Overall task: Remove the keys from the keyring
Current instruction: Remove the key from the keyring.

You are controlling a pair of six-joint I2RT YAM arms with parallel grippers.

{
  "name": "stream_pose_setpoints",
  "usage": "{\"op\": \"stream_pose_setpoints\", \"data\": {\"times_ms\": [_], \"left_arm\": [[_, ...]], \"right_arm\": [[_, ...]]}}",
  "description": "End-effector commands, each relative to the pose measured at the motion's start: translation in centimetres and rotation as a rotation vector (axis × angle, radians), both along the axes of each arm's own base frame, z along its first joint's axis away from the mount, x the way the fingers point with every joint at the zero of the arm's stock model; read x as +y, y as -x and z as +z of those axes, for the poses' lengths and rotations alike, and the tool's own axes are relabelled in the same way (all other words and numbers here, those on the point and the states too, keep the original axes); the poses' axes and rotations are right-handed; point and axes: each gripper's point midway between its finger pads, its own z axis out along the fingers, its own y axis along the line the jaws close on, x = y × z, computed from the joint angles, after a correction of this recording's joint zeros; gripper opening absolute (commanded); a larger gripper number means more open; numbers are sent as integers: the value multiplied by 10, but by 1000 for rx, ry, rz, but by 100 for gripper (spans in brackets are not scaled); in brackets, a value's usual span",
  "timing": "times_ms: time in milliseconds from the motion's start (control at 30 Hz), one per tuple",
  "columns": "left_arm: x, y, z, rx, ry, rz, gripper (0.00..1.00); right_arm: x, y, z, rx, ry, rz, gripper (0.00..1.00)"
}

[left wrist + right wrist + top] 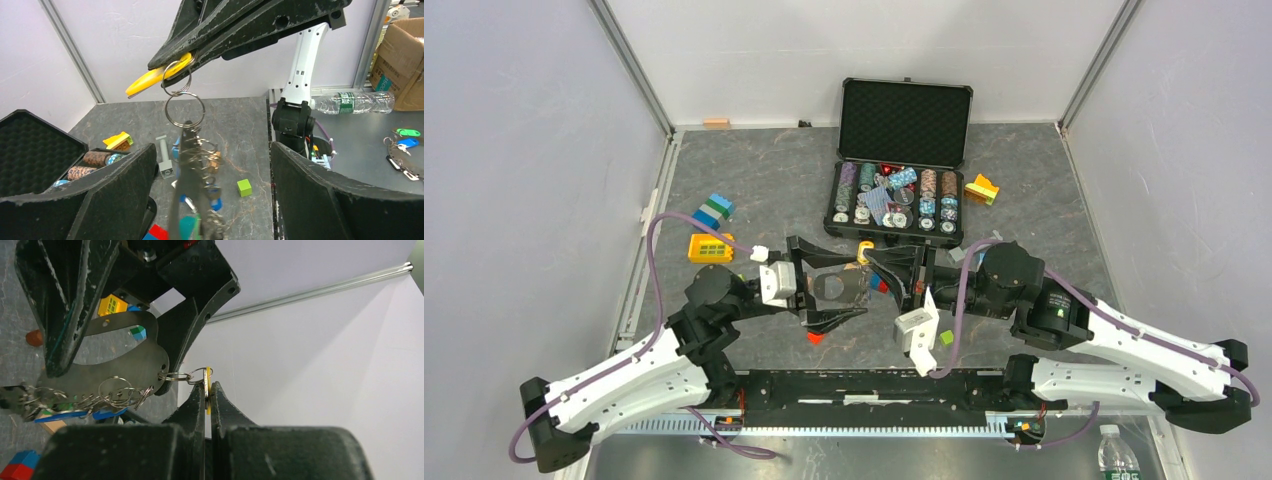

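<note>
My right gripper [871, 258] is shut on a yellow-headed key [150, 77], which shows edge-on between its fingertips [208, 388]. From that key hangs the keyring [185, 110], a short chain of thin silver rings [175, 376]. The rings link to a flat grey metal plate [115, 365] carrying more rings and keys with blue [75, 415] and green [187, 225] heads. My left gripper [212, 150] stands wide open around this bunch. The plate hangs edge-on between its fingers with a gap on each side.
An open black case [894, 190] of poker chips stands behind the grippers. Toy blocks lie around: a blue-green stack [712, 210], a yellow one [710, 247], an orange-yellow one [982, 188], a green cube [244, 187] and a grey piece [164, 155]. A water bottle [1114, 450] lies off the table.
</note>
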Motion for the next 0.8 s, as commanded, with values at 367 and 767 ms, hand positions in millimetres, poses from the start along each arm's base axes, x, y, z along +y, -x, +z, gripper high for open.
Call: {"op": "stream_pose_setpoints", "data": {"times_ms": [367,767], "left_arm": [[0,7,44,-94,132,-35,78],[-1,9,43,-89,142,-47,50]], "right_arm": [[1,18,47,26,-169,86,0],[-1,20,46,43,-180,91,0]]}}
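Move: Between the left gripper's wide-open fingers hangs the metal plate of the keyring, its middle about 3 cm left of the left hand and 3 cm lower. The joining rings are some 3 cm ahead, 1 cm right and 2 cm above that hand; the yellow key, already pinched by the right hand, is about 4 cm ahead, 2 cm right and 4 cm up. From the right hand the plate lies roughly 5 cm back, 5 cm left and 7 cm down. Closing around the hanging plate, the left fingers go from almost fully open to about half open, while that hand rises some 2 cm towards the joining rings and its fingertips tilt up about 5 degrees. The right hand keeps its pinch on the yellow key and eases back about 1.5 cm, slightly up and left, turning a little; no left-finger grip on the plate can be seen yet. ##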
